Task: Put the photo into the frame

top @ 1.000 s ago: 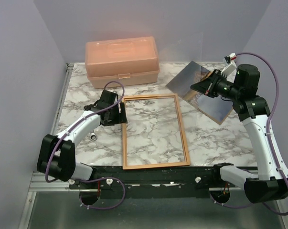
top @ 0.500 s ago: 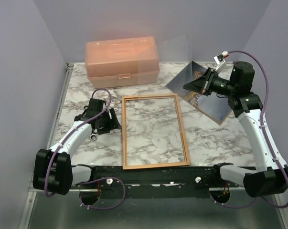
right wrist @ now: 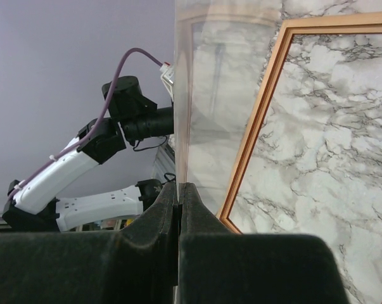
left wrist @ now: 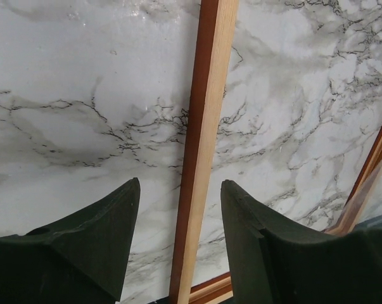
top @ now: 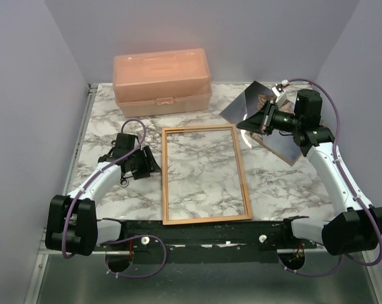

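The frame (top: 165, 183) lies flat in the middle of the table, with only marble showing inside it. My left gripper (top: 154, 162) is low at its left rail, open. In the left wrist view the gripper (left wrist: 180, 190) has a finger on each side of the rail (left wrist: 203, 126) without touching it. The photo (top: 240, 107) lies at the back right, partly under my right arm. My right gripper (top: 246, 123) hovers over the frame's far right corner. In the right wrist view it (right wrist: 178, 187) is shut on a thin clear sheet (right wrist: 180, 107), seen edge-on, beside the frame (right wrist: 254, 139).
A peach plastic box (top: 162, 79) stands at the back, left of centre. A brown backing board's edge (top: 296, 159) shows under the photo. Purple walls close in the table on three sides. The left arm (right wrist: 76, 168) shows beyond the sheet in the right wrist view.
My right gripper has swung left and down toward the frame's far right corner, carrying the clear sheet. My left gripper's jaws have narrowed and it has shifted slightly along the left rail.
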`<state>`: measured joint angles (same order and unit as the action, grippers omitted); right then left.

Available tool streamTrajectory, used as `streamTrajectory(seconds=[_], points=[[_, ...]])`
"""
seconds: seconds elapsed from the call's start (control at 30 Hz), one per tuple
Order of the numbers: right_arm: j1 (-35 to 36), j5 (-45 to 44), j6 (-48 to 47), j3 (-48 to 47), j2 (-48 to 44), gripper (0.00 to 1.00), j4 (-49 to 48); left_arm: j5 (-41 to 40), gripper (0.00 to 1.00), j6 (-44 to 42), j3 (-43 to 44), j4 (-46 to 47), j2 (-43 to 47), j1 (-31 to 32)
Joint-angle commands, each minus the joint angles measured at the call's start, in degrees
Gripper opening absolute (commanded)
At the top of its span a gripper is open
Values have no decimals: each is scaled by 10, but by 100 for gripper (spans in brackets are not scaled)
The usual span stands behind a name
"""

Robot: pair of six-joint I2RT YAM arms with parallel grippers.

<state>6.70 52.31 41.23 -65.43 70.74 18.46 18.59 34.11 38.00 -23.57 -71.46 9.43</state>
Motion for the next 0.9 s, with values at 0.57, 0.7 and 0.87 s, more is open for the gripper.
streamTrajectory(seconds=[0.57,0.7,0.87], points=[[1,70,120,125,16,1,-187,35,38,7,-20,69,-79,19],[5,68,118,135,23,1,-196,33,34,6,-18,70,-87,25],[13,64,115,148,35,1,-201,28,31,7,-16,68,-90,30]])
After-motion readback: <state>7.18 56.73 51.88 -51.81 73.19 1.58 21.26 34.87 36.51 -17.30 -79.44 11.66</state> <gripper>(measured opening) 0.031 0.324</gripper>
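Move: The frame's left rail runs past the left fingers, its middle about 2 cm to their right, level ahead, and some 4 cm below; a wrench lies about 12 cm to the left, nearly level ahead and 5 cm down. The right hand already holds the clear sheet; from it the frame's middle is roughly 11 cm left, 7 cm back and 28 cm below, the photo about 12 cm ahead and 11 cm right, equally low. Bring the left gripper down about 3 cm and slightly right onto the frame's left rail, closing the fingers from over half open to about a third so they straddle it, the right finger against the rail. Meanwhile lower the clear sheet with the right gripper about 5 cm towards the frame, easing a touch left and rolling the wrist some 10 degrees, grip kept shut. ##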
